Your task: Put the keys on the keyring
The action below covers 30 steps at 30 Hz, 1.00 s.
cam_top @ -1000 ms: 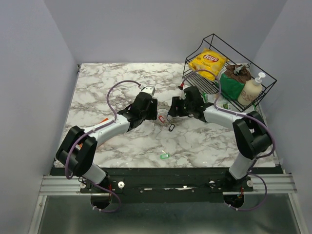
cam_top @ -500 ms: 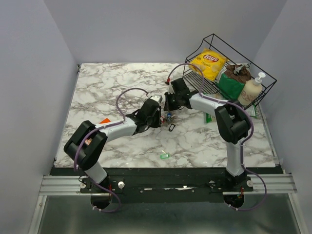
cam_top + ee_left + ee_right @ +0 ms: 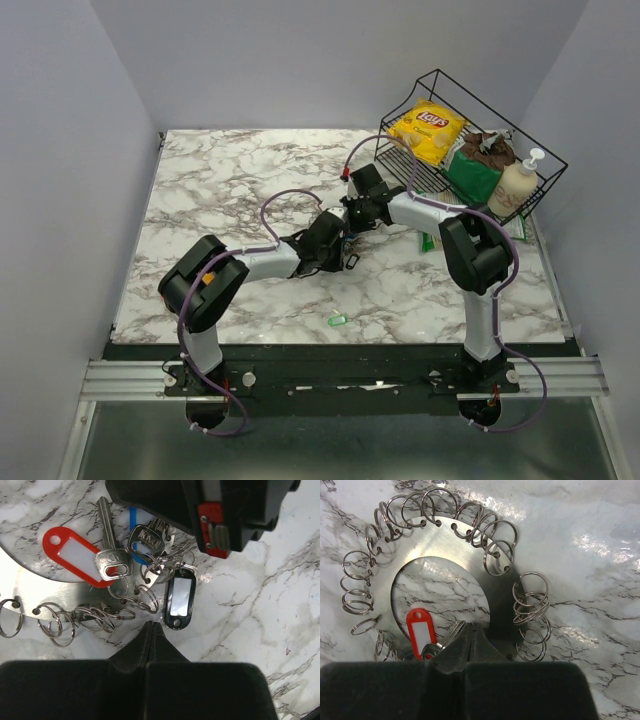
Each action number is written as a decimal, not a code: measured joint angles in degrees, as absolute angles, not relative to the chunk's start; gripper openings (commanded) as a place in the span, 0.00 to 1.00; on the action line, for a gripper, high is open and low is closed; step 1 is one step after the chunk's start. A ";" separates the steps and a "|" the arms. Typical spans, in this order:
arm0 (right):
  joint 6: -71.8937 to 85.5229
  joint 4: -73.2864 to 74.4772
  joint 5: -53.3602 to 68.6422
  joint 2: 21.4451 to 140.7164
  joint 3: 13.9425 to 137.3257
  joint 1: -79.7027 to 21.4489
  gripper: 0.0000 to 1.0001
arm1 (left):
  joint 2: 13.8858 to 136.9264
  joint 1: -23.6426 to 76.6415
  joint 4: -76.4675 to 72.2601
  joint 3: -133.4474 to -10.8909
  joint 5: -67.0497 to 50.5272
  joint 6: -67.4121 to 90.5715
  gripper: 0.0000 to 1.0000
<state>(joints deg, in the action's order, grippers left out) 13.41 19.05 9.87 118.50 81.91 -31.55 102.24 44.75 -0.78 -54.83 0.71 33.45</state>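
The keyring (image 3: 445, 545) is a flat silvery ring plate (image 3: 35, 587) edged with many split rings, lying mid-table. A silver key (image 3: 112, 560) with a red tag (image 3: 75, 555) lies on it, beside a second key (image 3: 145, 540), a blue tag (image 3: 134, 520) and a black tag (image 3: 180, 597). A green key (image 3: 337, 320) lies apart near the front edge. My left gripper (image 3: 151, 625) is shut and empty, its tips just short of the rings. My right gripper (image 3: 471, 628) is shut over the plate's inner edge, next to the red tag (image 3: 420, 630) and its key.
A black wire basket (image 3: 520, 135) at the back right holds a yellow chips bag (image 3: 426, 127), a green packet (image 3: 472, 175) and a pump bottle (image 3: 515, 185). The two wrists almost touch over the keys (image 3: 345, 235).
Both grippers went from open to shut. The left arm swung right and nearer to the key cluster. The right arm folded in, its wrist moving slightly back.
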 measured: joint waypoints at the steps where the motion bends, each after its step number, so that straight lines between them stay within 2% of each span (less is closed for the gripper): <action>1: 13.39 19.14 10.04 118.50 81.91 -31.55 0.01 | 102.28 44.75 -0.78 -54.89 0.86 33.45 0.00; 20: 13.30 19.53 17.30 117.97 80.07 -31.55 0.01 | 103.20 44.62 2.07 -56.88 11.75 32.62 0.00; 30: 12.84 20.84 19.29 117.54 79.48 -31.55 0.01 | 103.20 40.47 2.07 -56.84 14.22 32.16 0.00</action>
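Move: The keyring disc lies nearly level with both closed fingertips. Its middle is about 10 cm straight ahead of the left hand, and about 4 cm to the left of the right hand, level with it fore and aft. From the left hand, the black tag sits some 4 cm to the right and 1 cm ahead, and the red tag about 7 cm straight ahead. The blue tag is about 2 cm back from the right hand and 1 cm to its right. The keyring is worked round clockwise between two shut grippers kept low. The left fingertips travel about 5 cm forward and as far left, past the outer side of the key bunch to the small rings beside the red tag, the wrist turning some 15 degrees, largely counter-clockwise. The right fingertips draw back about 3.5 cm and slightly left at the hole's inner edge, towards the key head, pushing the disc along. ##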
